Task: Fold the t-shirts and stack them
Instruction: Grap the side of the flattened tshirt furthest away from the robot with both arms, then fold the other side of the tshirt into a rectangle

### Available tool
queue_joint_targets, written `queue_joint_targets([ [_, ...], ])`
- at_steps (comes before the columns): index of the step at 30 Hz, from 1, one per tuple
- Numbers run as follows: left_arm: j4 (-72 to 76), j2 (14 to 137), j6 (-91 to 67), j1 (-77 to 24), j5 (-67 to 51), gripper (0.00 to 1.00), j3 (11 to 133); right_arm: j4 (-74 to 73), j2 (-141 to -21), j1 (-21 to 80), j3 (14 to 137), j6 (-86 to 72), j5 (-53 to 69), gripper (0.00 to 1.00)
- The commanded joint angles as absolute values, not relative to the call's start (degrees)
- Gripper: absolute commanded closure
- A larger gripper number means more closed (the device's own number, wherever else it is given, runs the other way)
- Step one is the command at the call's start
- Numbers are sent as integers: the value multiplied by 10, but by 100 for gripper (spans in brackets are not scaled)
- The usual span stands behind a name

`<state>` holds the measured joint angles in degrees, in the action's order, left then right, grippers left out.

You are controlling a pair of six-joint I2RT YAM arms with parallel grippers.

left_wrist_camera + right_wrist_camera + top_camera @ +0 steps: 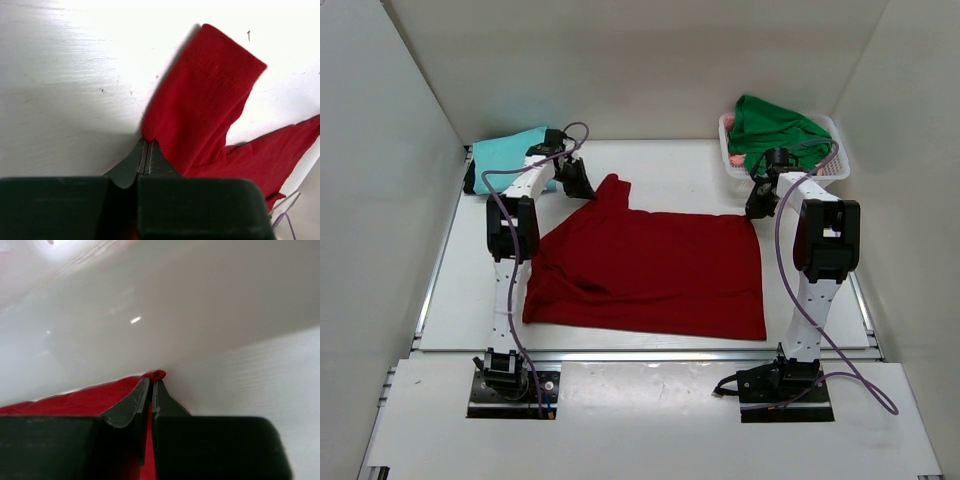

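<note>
The dark red t-shirt [650, 270] lies spread flat across the middle of the table, one sleeve pointing to the back. My left gripper [582, 186] is at that sleeve. In the left wrist view its jaws [147, 142] are shut on the edge of the red cloth [210, 110]. My right gripper [756, 212] is at the shirt's far right corner. It is shut [151, 382] on a pinch of red cloth [75, 400] that pokes out past the tips. The light teal t-shirt [510, 152] lies folded at the back left. The bright green t-shirt [775, 128] lies heaped in the basket.
A white lattice basket [832, 166] stands at the back right, close behind the right gripper. White walls enclose the table on the left, back and right. The teal shirt lies just behind the left arm's wrist.
</note>
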<state>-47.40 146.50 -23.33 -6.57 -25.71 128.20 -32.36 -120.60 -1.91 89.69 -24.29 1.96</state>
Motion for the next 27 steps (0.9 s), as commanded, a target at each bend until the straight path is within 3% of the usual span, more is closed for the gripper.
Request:
queue_joint_targets([
  [1,-503,1465,-226,-64,-278,100,1327,-291,-1180,-18,893,-239,30,100],
  [12,-517,1362,-214,-33,-288,100,1307,-217,-1099,-32,831,-242,71,100],
  [27,-548,1117,-175,-28,-252,100,1001,-247,-949,-67,690,-247,155,100],
])
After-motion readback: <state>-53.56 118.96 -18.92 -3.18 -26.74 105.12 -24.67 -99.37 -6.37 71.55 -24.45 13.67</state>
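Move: Both hands already pinch the red t-shirt's far side just above the table. Its middle lies about 22 cm back and 17 cm right of the left hand, and 17 cm back and 30 cm left of the right hand; the shirt's near right corner is some 35 cm straight back from the right hand. The sleeve sticks out 6 cm right and 2 cm ahead of the left hand. The basket stands about 16 cm ahead and 11 cm right of the right hand. With both grippers staying shut on the cloth, the left hand rises about 10 cm, easing some 4 cm left early in the lift, then sweeps back about 9 cm over the red t-shirt. The right hand lifts off a touch later, about 7 cm nearly straight up before coming back 4 to 5 cm away from the basket, its fingertips swinging forward and slightly inward by some 15 degrees. ##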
